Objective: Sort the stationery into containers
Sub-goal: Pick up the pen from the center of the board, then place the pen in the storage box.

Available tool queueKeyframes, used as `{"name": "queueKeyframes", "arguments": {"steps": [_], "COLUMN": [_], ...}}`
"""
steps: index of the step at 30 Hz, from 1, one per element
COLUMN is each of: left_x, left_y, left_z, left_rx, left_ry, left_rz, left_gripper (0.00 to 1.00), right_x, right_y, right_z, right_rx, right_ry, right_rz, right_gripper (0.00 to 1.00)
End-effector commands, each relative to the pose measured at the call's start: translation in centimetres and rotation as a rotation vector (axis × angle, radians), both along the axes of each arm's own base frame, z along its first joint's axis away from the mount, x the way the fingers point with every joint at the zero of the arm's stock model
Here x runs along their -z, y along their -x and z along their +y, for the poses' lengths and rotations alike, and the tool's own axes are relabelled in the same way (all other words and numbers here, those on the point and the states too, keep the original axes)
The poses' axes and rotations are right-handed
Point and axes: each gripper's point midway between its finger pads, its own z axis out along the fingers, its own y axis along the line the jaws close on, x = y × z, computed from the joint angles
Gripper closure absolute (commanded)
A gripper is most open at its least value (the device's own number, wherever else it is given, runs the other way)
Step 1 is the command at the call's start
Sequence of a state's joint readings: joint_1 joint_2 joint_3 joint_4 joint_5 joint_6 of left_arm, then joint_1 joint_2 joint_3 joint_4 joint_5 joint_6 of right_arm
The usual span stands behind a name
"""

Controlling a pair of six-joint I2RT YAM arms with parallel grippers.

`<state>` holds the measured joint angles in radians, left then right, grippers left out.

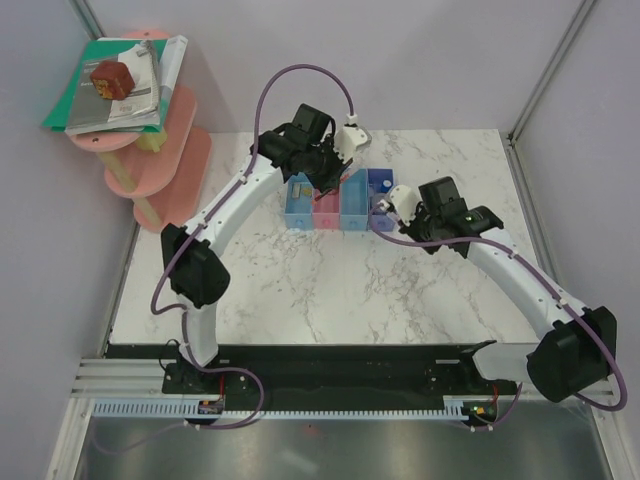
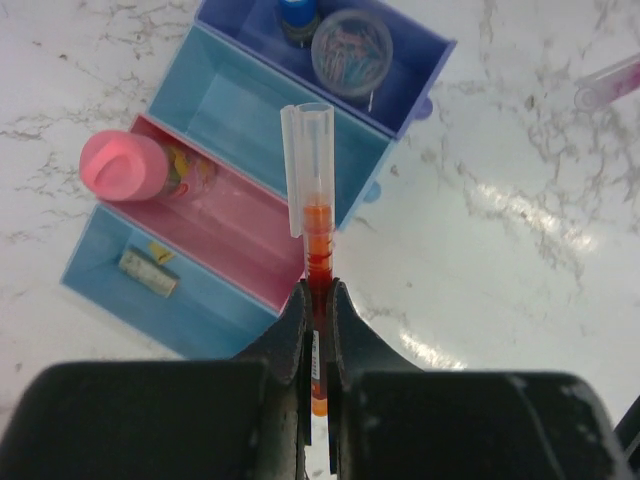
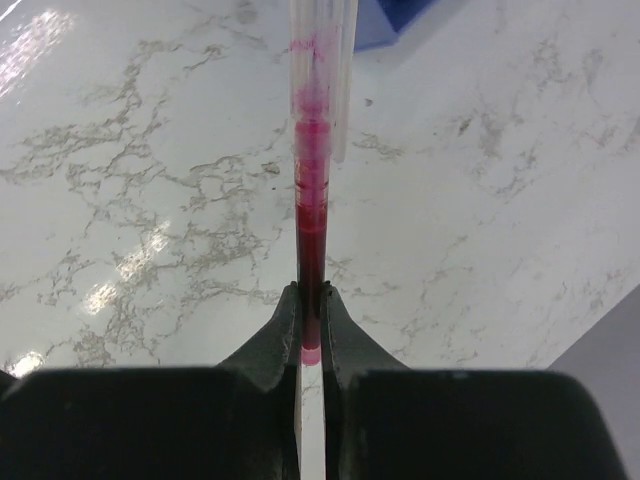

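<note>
Four joined containers (image 1: 355, 215) stand at the back middle of the marble table. My left gripper (image 2: 318, 290) is shut on a thin orange-red pen (image 2: 316, 225) with a clear cap, held above the pink tray (image 2: 240, 225) and the empty light blue tray (image 2: 260, 120). A pink-capped tube (image 2: 125, 170) lies in the pink tray. The outer light blue tray (image 2: 200, 305) holds a tan block (image 2: 148, 272). The darker blue tray (image 2: 405, 95) holds a clear round roll (image 2: 351, 52) and a blue-capped cylinder (image 2: 297, 12). My right gripper (image 3: 311, 292) is shut on a magenta pen (image 3: 312, 190) just right of the trays.
A tiered pink round shelf (image 1: 165, 160) stands on the table's back left, carrying stacked books (image 1: 120, 90) and a brown block (image 1: 112, 78). White marble table (image 1: 330, 290) stretches in front of the trays. The right table edge (image 1: 525, 210) meets a wall.
</note>
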<state>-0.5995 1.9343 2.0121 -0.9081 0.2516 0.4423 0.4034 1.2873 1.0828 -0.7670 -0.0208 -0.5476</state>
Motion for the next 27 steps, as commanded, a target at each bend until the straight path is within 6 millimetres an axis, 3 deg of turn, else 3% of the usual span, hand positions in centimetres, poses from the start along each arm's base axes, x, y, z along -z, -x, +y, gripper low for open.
{"name": "queueKeyframes", "arguments": {"steps": [1,3,5,10,14,21,27], "left_x": [-0.7,-0.9,0.9,4.1,5.0,5.8,7.7], "left_y": [-1.4,-2.1,-3.0,-4.9,-7.1,-10.6,-11.7], "left_z": [-3.5,-4.4,-5.0,-5.9,-6.5,-7.3,-7.5], "left_rx": [-0.164,-0.224,-0.265,-0.399,-0.442,-0.466,-0.473], "left_ry": [0.189,0.233,0.233,0.267,0.301,0.357,0.353], "left_rz": [0.164,0.202,0.240,0.328,0.289,0.202,0.196], "left_gripper": [0.98,0.98,0.98,0.98,0.98,0.98,0.98], "right_x": [-4.5,-5.5,-6.4,-7.8,-8.4,-7.9,-7.8], "right_y": [-2.7,-3.3,-3.8,-4.6,-4.9,-4.8,-4.8], "right_z": [-1.3,-2.2,-2.7,-2.5,-2.3,-2.2,-2.0], "right_rx": [0.248,0.310,0.343,0.358,0.360,0.363,0.355], "right_ry": [-0.120,-0.147,-0.166,-0.213,-0.238,-0.250,-0.255], "right_rz": [-0.143,-0.171,-0.206,-0.248,-0.264,-0.253,-0.257], "right_gripper": [1.00,1.00,1.00,1.00,1.00,1.00,1.00]}}
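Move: Ahead and to the right of the left hand, which holds the orange pen, the empty light-blue compartment lies about 10 cm farther out, 9 cm right and 22 cm down. The pink bottle is roughly 13 cm ahead and 3 cm right; the clear jar in the dark-blue compartment is 8 cm ahead and 17 cm right. From the right hand, holding the pink pen, the light-blue compartment lies some 18 cm ahead, 15 cm left and 14 cm down. Carrying the orange pen forward and to the right, then steeply down and lastly forward again almost level, the left hand brings it about 9 cm lower over the light-blue compartment, rolling some 30 degrees counter-clockwise. The right hand keeps its grip on the pink pen, lifts it another 5 cm while drawing forward and slightly right, turns clockwise, then stops clear of the board. ##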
